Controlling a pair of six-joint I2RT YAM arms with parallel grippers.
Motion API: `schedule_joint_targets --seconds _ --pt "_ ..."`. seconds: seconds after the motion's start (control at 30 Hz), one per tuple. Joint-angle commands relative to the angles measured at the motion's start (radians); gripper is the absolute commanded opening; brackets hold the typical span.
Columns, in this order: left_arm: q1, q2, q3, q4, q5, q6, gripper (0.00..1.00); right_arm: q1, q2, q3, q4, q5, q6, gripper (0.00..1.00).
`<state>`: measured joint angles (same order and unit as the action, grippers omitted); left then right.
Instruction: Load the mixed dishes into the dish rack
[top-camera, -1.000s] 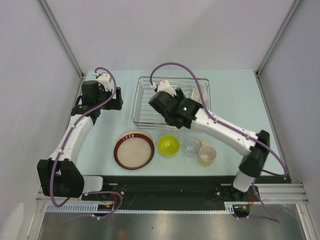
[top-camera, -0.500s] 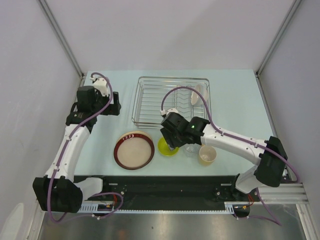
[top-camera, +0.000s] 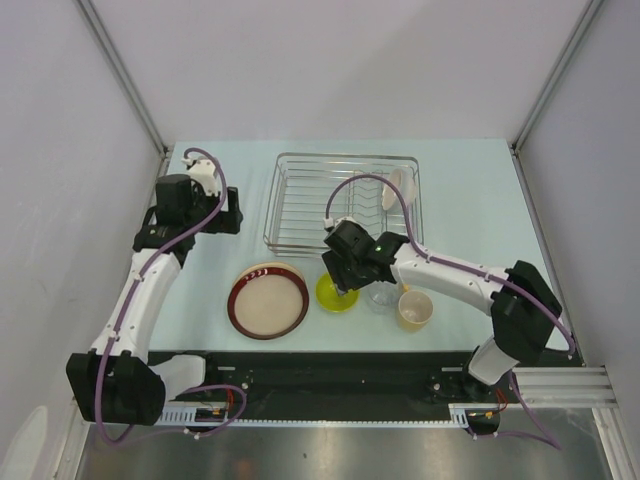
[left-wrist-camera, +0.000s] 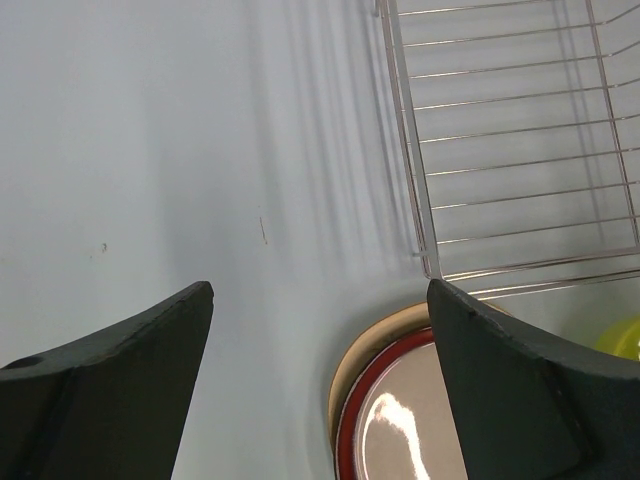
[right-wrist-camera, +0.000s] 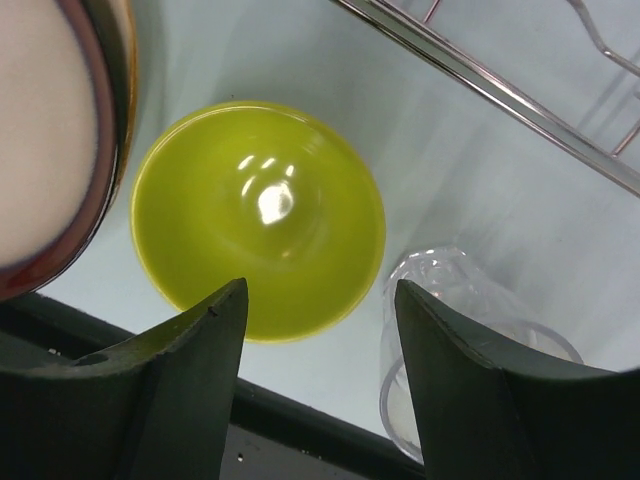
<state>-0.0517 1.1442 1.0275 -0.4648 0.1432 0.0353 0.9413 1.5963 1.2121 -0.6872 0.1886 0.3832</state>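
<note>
The silver wire dish rack (top-camera: 300, 215) stands at the back middle, with a beige plate (top-camera: 400, 187) upright at its right end. In front lie a dark-red-rimmed plate (top-camera: 268, 300), a yellow-green bowl (top-camera: 335, 297), a clear glass (top-camera: 382, 295) and a yellowish handled cup (top-camera: 414, 310). My right gripper (top-camera: 343, 283) hovers open over the bowl (right-wrist-camera: 260, 215), fingertips (right-wrist-camera: 225, 310) astride its near-right rim, the glass (right-wrist-camera: 450, 300) beside it. My left gripper (top-camera: 232, 210) hangs open and empty left of the rack (left-wrist-camera: 510, 150), behind the red-rimmed plate (left-wrist-camera: 400, 410).
Grey walls close in on the left, right and back of the pale table (top-camera: 470, 200). The black rail of the arm bases (top-camera: 330, 365) runs along the near edge, just in front of the bowl (left-wrist-camera: 625, 335) and glass.
My right arm has swung from over the rack down to the bowl, its jaws narrowing slightly. The left arm drew back a little toward the near edge.
</note>
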Motion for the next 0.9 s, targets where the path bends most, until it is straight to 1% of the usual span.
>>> schedule_joint_targets --seconds 0.0,0.3,0.4,0.5,0.53,0.57,0.6,0.67,0.7,0.77,0.8,0.87 --pt "0.009 -0.003 -0.009 0.031 0.015 0.014 0.94 -0.021 0.033 -0.031 0.093 -0.021 -0.010 0.65" --pt "0.009 0.014 -0.007 0.040 0.013 0.015 0.94 -0.055 0.088 -0.106 0.179 -0.057 -0.001 0.59" --pt "0.009 0.015 -0.009 0.043 0.013 0.015 0.94 -0.061 0.099 -0.124 0.199 -0.069 0.006 0.56" --pt "0.009 0.019 -0.007 0.046 0.013 0.015 0.94 -0.068 0.108 -0.141 0.212 -0.075 0.006 0.50" --pt "0.009 0.020 -0.007 0.048 0.012 0.015 0.94 -0.070 0.108 -0.143 0.215 -0.080 0.006 0.44" --pt "0.009 0.020 -0.007 0.048 0.013 0.015 0.93 -0.072 0.109 -0.144 0.216 -0.081 0.006 0.40" --pt "0.009 0.022 -0.007 0.049 0.012 0.015 0.93 -0.076 0.110 -0.144 0.218 -0.084 0.005 0.33" --pt "0.009 0.022 -0.009 0.049 0.012 0.015 0.94 -0.082 0.102 -0.144 0.218 -0.089 0.005 0.25" --pt "0.009 0.022 -0.009 0.049 0.012 0.015 0.94 -0.084 0.099 -0.144 0.216 -0.089 0.003 0.16" --pt "0.009 0.020 -0.012 0.051 0.010 0.015 0.94 -0.087 0.083 -0.143 0.216 -0.087 0.002 0.08" --pt "0.009 0.020 -0.012 0.049 0.010 0.017 0.93 -0.091 0.077 -0.141 0.213 -0.086 0.002 0.01" --pt "0.009 0.017 -0.012 0.052 0.012 0.015 0.93 -0.093 0.051 -0.143 0.207 -0.081 -0.007 0.00"
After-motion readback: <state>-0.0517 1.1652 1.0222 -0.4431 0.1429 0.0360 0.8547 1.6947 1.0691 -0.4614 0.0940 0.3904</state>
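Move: The green bowl's middle is about 4 cm to the right hand's left, level fore-and-aft and some 8 cm below. The glass stands about 6 cm to that hand's right, the mug roughly 13 cm right and 3 cm back. The plate lies some 19 cm left and 2 cm back; the rack's middle is about 20 cm ahead, 3 cm left. From the left hand, the bowl is about 12 cm back, 23 cm right, 19 cm below. The right hand sinks about 6 cm to the green bowl's right-hand rim and closes, pinching the rim. ##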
